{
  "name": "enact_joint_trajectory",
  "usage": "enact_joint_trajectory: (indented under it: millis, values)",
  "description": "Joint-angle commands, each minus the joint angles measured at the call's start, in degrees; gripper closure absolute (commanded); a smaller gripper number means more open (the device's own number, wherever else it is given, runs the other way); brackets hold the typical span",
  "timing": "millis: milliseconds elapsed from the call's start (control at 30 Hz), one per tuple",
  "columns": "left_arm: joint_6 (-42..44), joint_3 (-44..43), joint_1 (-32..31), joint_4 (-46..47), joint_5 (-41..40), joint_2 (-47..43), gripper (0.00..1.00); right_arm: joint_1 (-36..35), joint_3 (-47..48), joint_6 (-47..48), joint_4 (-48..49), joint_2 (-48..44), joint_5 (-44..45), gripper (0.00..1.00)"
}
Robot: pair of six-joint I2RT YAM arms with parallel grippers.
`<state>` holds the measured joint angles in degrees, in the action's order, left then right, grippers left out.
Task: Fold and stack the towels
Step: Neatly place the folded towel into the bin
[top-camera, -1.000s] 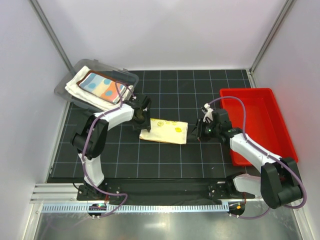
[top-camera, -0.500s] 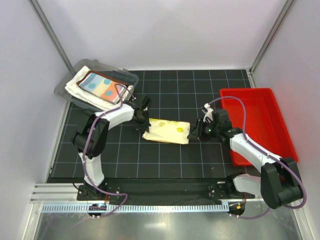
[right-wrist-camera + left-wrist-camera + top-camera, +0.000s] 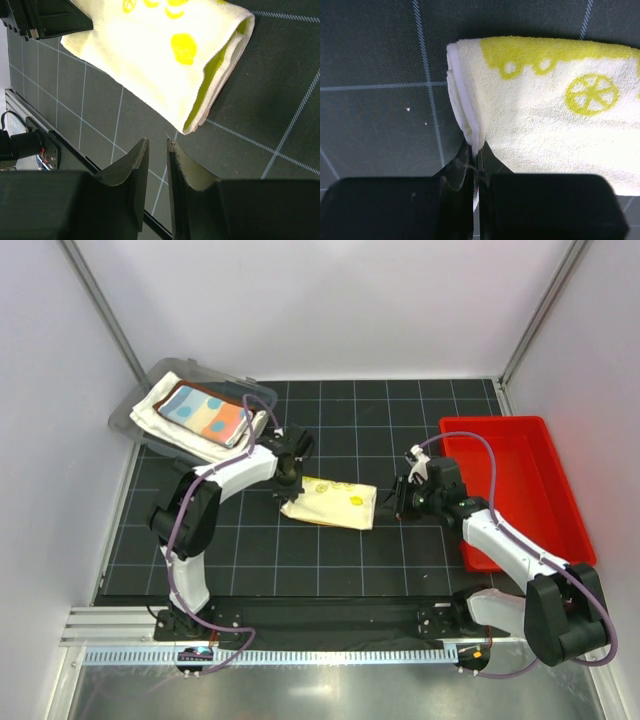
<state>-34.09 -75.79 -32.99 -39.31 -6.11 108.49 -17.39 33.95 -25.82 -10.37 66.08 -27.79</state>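
Note:
A folded yellow towel (image 3: 330,502) with lemon prints lies on the black grid mat between the arms. My left gripper (image 3: 288,483) is shut on its left folded edge; in the left wrist view the white hem (image 3: 470,125) is pinched between the fingertips of the left gripper (image 3: 476,150). My right gripper (image 3: 402,502) hovers just off the right end of the yellow towel (image 3: 155,55); the right gripper (image 3: 158,141) has its jaws a little apart with nothing between them. A light-blue dotted towel (image 3: 205,412) tops a stack with a rust-brown towel (image 3: 166,393) and a cream-white towel (image 3: 160,422) at the back left.
The stack sits on a clear plastic tray (image 3: 255,392) at the mat's back-left corner. A red bin (image 3: 520,470) stands along the right edge, beside the right arm. A metal rail (image 3: 300,652) runs along the near edge.
My left gripper has closed on the yellow towel's left edge. The towel's left end has shifted slightly. The right gripper has stayed near the towel's right end.

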Motion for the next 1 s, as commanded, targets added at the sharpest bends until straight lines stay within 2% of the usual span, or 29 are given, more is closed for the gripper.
enact_joint_trajectory:
  millis: [0, 200, 367, 467, 700, 967]
  values:
    - [5.07, -2.26, -0.84, -3.4, -6.81, -3.28, 1.0, 0.16, 1.2, -0.54, 1.05, -1.13, 0.54, 0.71]
    - [9.29, -4.63, -0.84, -5.24, -12.34, -4.51, 1.0, 0.16, 2.17, -0.63, 0.79, -1.13, 0.98, 0.71]
    - [18.5, -6.65, 0.46, -4.2, -20.77, -5.39, 1.0, 0.16, 2.96, -0.63, 0.26, -1.4, 1.77, 0.71]
    - [23.69, -7.88, 3.1, -1.48, -20.43, -5.04, 1.0, 0.16, 3.05, -0.89, 0.79, -1.48, 2.21, 0.7]
    - [32.66, -16.57, 10.66, -0.68, -20.61, -2.59, 1.0, 0.16, 4.36, -1.16, 2.2, 0.62, 2.48, 0.7]
    - [39.44, -31.41, 18.13, -0.6, -22.62, 2.68, 1.0, 0.16, 6.03, -0.81, 3.43, 4.22, 2.13, 0.7]
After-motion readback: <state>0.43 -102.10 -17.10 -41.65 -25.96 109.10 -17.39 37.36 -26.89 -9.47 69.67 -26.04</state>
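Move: The left hand already holds the folded yellow-and-white towel by its left edge; the towel's middle lies about 9 cm to the right, level fore and aft and 2 cm lower. The clear bin it goes to is centred some 22 cm ahead and 25 cm to the left, at about hand height. Inside, the polka-dot towel tops the stack, about 22 cm ahead and 23 cm left. From the right hand that bin is roughly 28 cm ahead and 45 cm left, slightly lower. Still pinching the folded towel's left edge in shut fingers, the left hand lifts it and carries it forward, left and up in about equal parts, roughly 15 cm each way, slow at first and then fast, towards the clear bin. On the way the wrist tilts some 35 degrees, so the fingertips swing out forward and to the left. ##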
